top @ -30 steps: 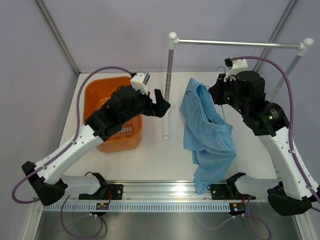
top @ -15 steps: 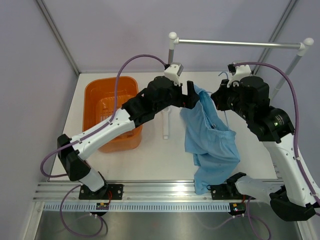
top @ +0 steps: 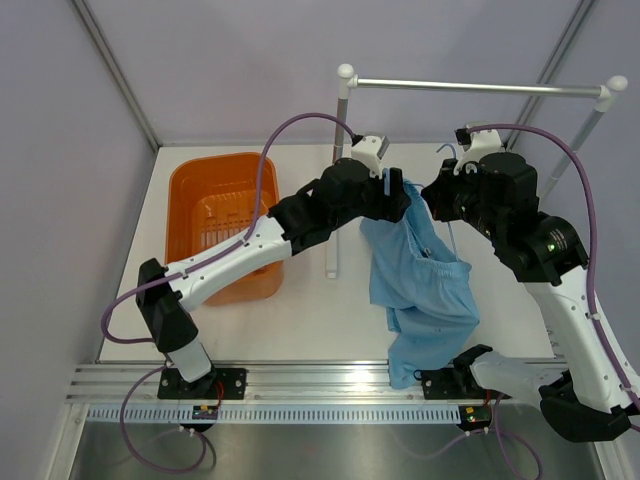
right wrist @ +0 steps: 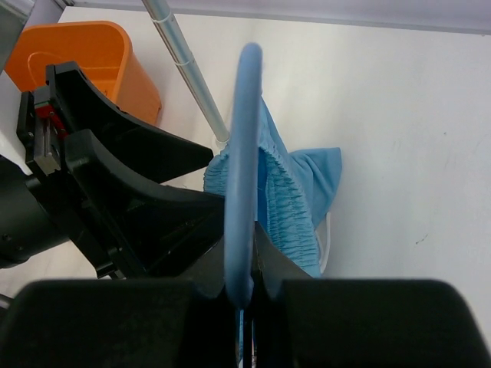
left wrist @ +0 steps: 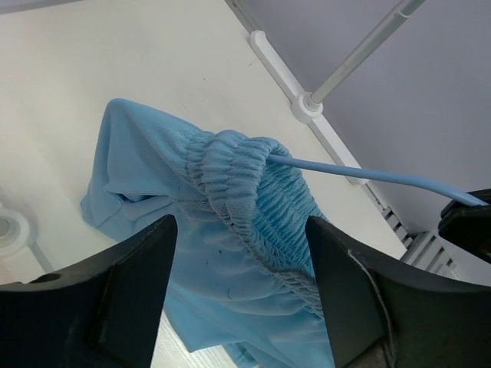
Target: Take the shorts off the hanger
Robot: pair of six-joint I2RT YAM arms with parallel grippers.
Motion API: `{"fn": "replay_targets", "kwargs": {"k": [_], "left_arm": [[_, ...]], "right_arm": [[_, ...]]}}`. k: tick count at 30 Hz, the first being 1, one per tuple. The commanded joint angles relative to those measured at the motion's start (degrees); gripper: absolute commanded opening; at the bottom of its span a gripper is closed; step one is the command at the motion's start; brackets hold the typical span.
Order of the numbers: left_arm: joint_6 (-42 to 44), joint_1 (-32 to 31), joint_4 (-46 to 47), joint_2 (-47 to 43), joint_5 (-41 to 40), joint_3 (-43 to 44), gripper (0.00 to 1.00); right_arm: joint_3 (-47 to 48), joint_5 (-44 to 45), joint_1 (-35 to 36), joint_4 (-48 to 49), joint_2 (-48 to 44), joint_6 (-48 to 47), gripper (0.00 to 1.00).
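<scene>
The light sky-blue shorts hang limp from the thin light-blue hanger, their lower end lying on the table. My right gripper is shut on the hanger wire, as the right wrist view shows. My left gripper is open at the top of the shorts. In the left wrist view its jaws stand wide on either side of the gathered waistband, not touching it. The hanger wire runs out of the waistband to the right.
An orange basket stands at the left of the table. A silver rail on white-capped posts crosses the back right; its left post stands just behind my left gripper. A metal track runs along the near edge.
My left arm has swung right from over the orange basket, past the rail post, to the top of the shorts. My right gripper has kept hold of the hanger and shifted a little.
</scene>
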Motion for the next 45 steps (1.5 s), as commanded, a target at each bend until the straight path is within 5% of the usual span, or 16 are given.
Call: {"fn": "replay_targets", "kwargs": {"k": [1,14,32,41,45], "left_arm": [[0.0,-0.2,2.3,0.2,-3.1,1.1,0.66],[2.6,1.2,1.0,2.5,-4.8,4.6,0.0],[2.4,9.7,-4.2,8.1,-9.0,10.6,0.0],[3.8,9.9,-2.6,8.4,-2.9,6.2,0.0],[6.6,7.0,5.7,2.0,0.1,-2.0,0.0]], "right_arm": [[1.7,-0.3,0.3,1.8,-0.4,0.6,0.0],[3.3,-3.6,0.3,-0.6,-2.4,1.8,0.0],[1.1,-8.8,0.5,-1.3,-7.3,2.9,0.0],[2.0,-8.2,0.5,0.7,-8.3,3.4,0.0],[1.3,-3.8,0.5,2.8,-7.9,4.2,0.0]]}}
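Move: The left end of the shorts' waistband lies between or just beyond the left hand's open fingers, about 1 cm ahead, 1 cm right and 1 cm below. From that hand, the hanger's neck is some 7 cm right, 4 cm back and 5 cm higher, in the right fingers; the rack post stands about 15 cm ahead and 13 cm left. From the right hand, the waistband's left end is about 5 cm ahead, 6 cm left and 6 cm lower. The left hand shuts its open fingers on the left end of the waistband, pinching it, then carries it about 8 cm forward and a little left, away from the hanger's neck, before sinking some 5 cm and easing slightly back. Meanwhile the right hand keeps its grip on the hanger's neck and draws the hanger back and up about 5 cm, against the left hand's pull. ##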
